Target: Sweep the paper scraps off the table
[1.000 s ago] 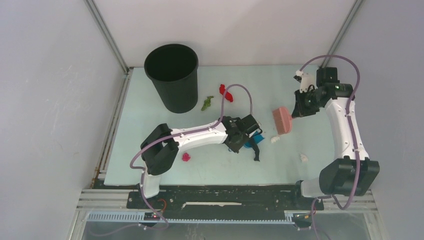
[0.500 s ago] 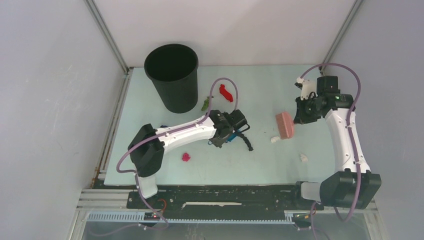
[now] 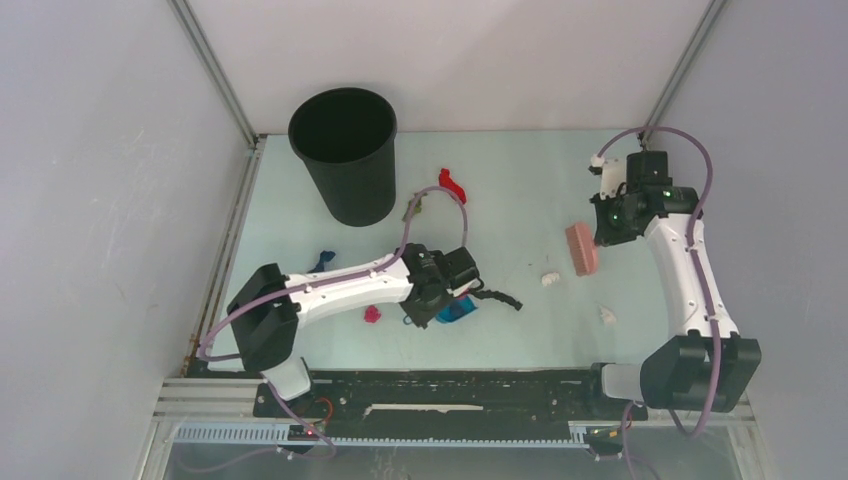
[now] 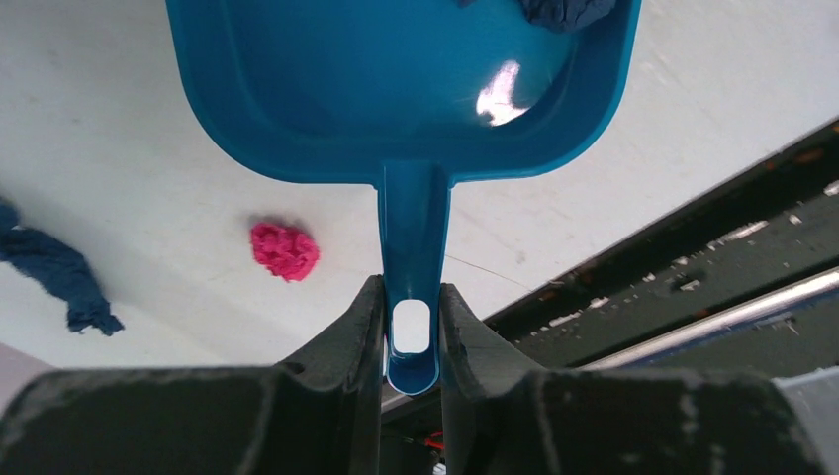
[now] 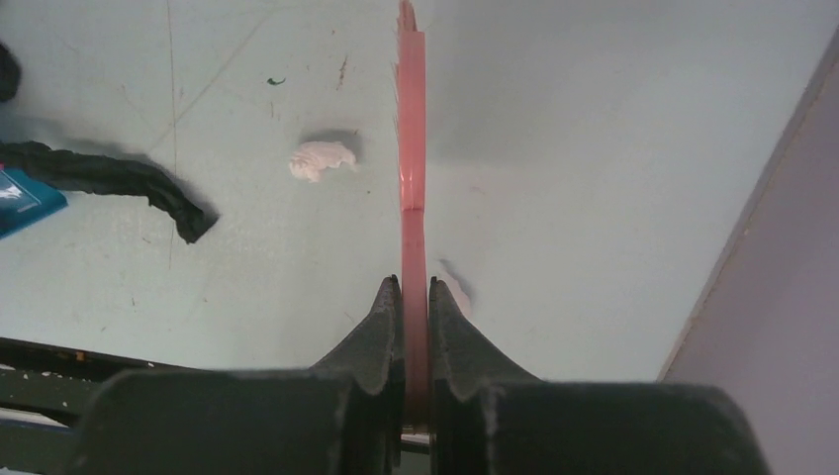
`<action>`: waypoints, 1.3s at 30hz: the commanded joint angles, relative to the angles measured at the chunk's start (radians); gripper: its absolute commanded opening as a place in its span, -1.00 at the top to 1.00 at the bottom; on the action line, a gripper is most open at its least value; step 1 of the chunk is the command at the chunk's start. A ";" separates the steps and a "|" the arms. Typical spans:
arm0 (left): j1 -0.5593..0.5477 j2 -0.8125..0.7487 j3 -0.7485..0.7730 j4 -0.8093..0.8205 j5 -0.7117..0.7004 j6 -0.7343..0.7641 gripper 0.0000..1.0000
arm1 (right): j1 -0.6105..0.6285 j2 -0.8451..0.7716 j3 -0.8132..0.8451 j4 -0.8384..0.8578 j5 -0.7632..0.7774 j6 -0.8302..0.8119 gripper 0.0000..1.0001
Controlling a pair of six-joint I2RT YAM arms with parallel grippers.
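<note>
My left gripper (image 3: 441, 300) (image 4: 411, 327) is shut on the handle of the blue dustpan (image 3: 457, 311) (image 4: 406, 89), near the table's (image 3: 520, 180) front middle. A dark blue bit (image 4: 564, 12) lies in the pan. Paper scraps lie around: magenta (image 3: 372, 314) (image 4: 285, 249) left of the pan, dark blue (image 3: 322, 261) (image 4: 59, 277), black (image 3: 497, 296) (image 5: 119, 178) right of the pan, red (image 3: 453, 185), green (image 3: 412, 208). My right gripper (image 3: 605, 225) (image 5: 415, 297) is shut on the pink brush (image 3: 582, 248) (image 5: 411, 148), held above the table at the right.
A tall black bin (image 3: 343, 150) stands at the back left. Two small white scraps (image 3: 549, 279) (image 3: 607, 315) lie below the brush. Metal rails edge the table, with walls close on the left, back and right.
The left arm drew the dustpan back toward the near left, uncovering the dark blue scrap; the black scrap shifted with it. The right arm carried the brush slightly right.
</note>
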 commanded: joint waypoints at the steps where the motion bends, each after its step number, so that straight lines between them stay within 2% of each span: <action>1: -0.019 0.033 0.012 0.043 0.099 0.028 0.99 | 0.058 0.038 -0.036 0.041 0.027 0.039 1.00; 12: -0.027 0.194 0.159 0.093 0.256 0.057 0.98 | 0.250 0.105 -0.083 0.042 -0.005 0.100 1.00; 23: -0.035 0.303 0.286 0.121 0.305 0.058 1.00 | 0.262 0.066 -0.093 -0.020 -0.281 0.169 1.00; 30: -0.036 0.272 0.243 0.170 0.296 0.027 1.00 | 0.260 0.029 -0.088 -0.022 -0.367 0.183 1.00; 39: -0.049 0.059 0.040 0.237 0.255 -0.074 1.00 | 0.178 -0.030 0.020 -0.089 -0.364 0.150 1.00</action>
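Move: The pale scrap I sweep next lies about 8 cm to the left of my right hand, 2 cm nearer me and some 18 cm below. The raised dustpan is roughly 30 cm to that hand's left and 9 cm back; the black scrap at its mouth is 20 cm left and 6 cm back, and another pale scrap 7 cm right and 11 cm back. From my left hand, which holds the dustpan, the first pale scrap is about 35 cm right, 10 cm ahead and 8 cm below. Keeping hold of the pink brush, I lower my right hand nearly 5 cm, then sweep about 12 cm left and 4 cm back towards the dustpan, rolling some 20 degrees so its left side rises and lifting slightly at the end. My left hand meets it, lowering the dustpan about 4 cm and sliding it some 11 cm right under the scraps, then easing back 2 cm. ##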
